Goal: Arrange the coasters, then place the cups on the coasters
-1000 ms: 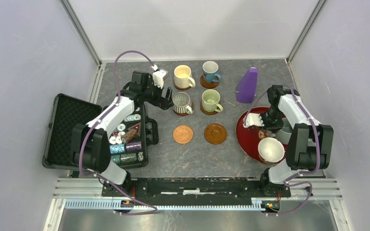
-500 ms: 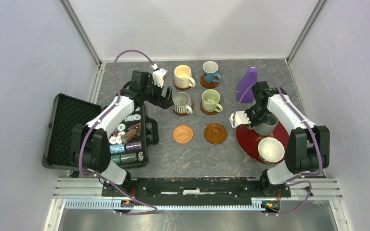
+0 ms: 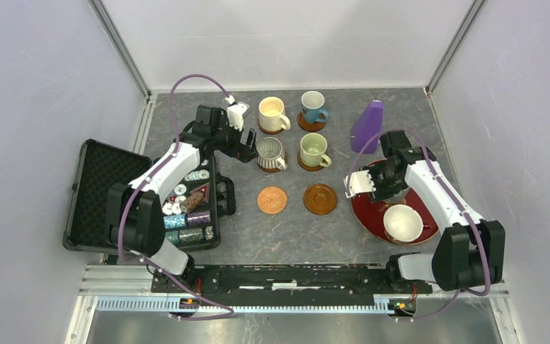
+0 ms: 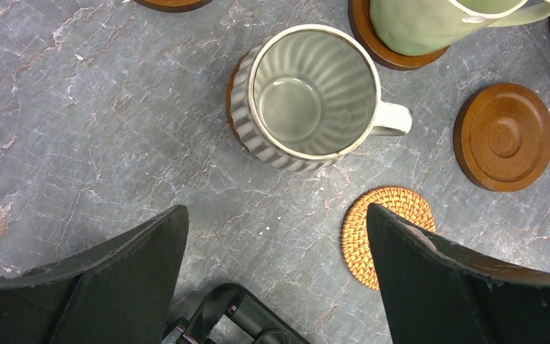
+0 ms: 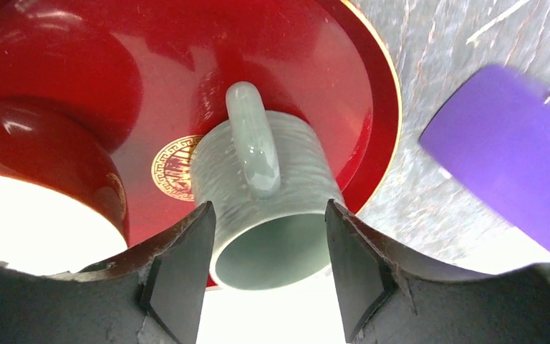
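Observation:
My right gripper (image 5: 268,209) (image 3: 388,186) is open over the red tray (image 3: 367,208), one finger on each side of the grey-blue cup (image 5: 301,168), close to its rim. The cup rests on the tray with its handle facing up the wrist view. A white cup (image 3: 402,223) sits on the tray's near side. My left gripper (image 4: 276,211) (image 3: 249,149) hangs wide open and empty beside the grey striped cup (image 4: 308,93). That cup and the cream (image 3: 272,113), blue (image 3: 313,107) and pale green (image 3: 314,150) cups each stand on a coaster. A copper-orange coaster (image 3: 272,200) and a brown coaster (image 3: 320,198) lie bare.
A purple cone (image 3: 367,125) stands just beyond the tray, close to my right arm. An open black case (image 3: 107,193) holding poker chips (image 3: 190,209) lies at the left under my left arm. Pale walls close in the table on three sides.
My right arm swung left over the tray, and its gripper went from shut to open around the grey-blue cup. The left arm has not moved.

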Controlling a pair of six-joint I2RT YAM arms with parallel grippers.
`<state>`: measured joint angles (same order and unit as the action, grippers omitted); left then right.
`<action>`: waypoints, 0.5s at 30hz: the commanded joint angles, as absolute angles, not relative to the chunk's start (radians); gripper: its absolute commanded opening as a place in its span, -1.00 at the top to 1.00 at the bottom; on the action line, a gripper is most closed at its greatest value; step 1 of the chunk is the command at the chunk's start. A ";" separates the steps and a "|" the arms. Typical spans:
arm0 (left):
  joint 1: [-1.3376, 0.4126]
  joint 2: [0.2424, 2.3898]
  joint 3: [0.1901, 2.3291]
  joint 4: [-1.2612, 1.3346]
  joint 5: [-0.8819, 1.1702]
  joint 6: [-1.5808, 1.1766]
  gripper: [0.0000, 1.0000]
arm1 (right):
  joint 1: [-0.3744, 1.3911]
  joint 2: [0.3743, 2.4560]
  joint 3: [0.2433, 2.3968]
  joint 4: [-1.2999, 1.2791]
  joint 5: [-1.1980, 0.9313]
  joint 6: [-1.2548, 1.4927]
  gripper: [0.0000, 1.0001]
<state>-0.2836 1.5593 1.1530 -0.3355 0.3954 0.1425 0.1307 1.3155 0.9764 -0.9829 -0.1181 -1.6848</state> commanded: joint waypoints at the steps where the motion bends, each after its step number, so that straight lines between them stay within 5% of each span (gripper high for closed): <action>1: -0.288 1.567 1.187 -0.310 0.417 0.113 -1.00 | 0.119 1.311 1.042 -0.990 -0.080 -1.435 -0.29; 15: -0.288 1.595 1.201 -0.288 0.437 0.099 -1.00 | -0.046 1.371 1.108 -0.950 0.043 -0.776 -0.28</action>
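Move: Just off to the right hand's right, some 4 cm away and 6 cm lower, stands the grey-green cup on the red tray, handle to the left. The white cup is about 9 cm back and 7 cm right of the hand; the purple metronome is some 18 cm ahead and 4 cm left. The empty brown coaster lies about 17 cm left and 2 cm back. From the left hand, the grey-green cup is roughly 44 cm right and 12 cm back. Swinging clockwise by about 50 degrees, the right hand travels some 5 cm to the right, from the handle side across the grey-green cup towards its far, right-back rim. It rises about a centimetre on the way, fingers pointing down and still part-open, closing on nothing. ##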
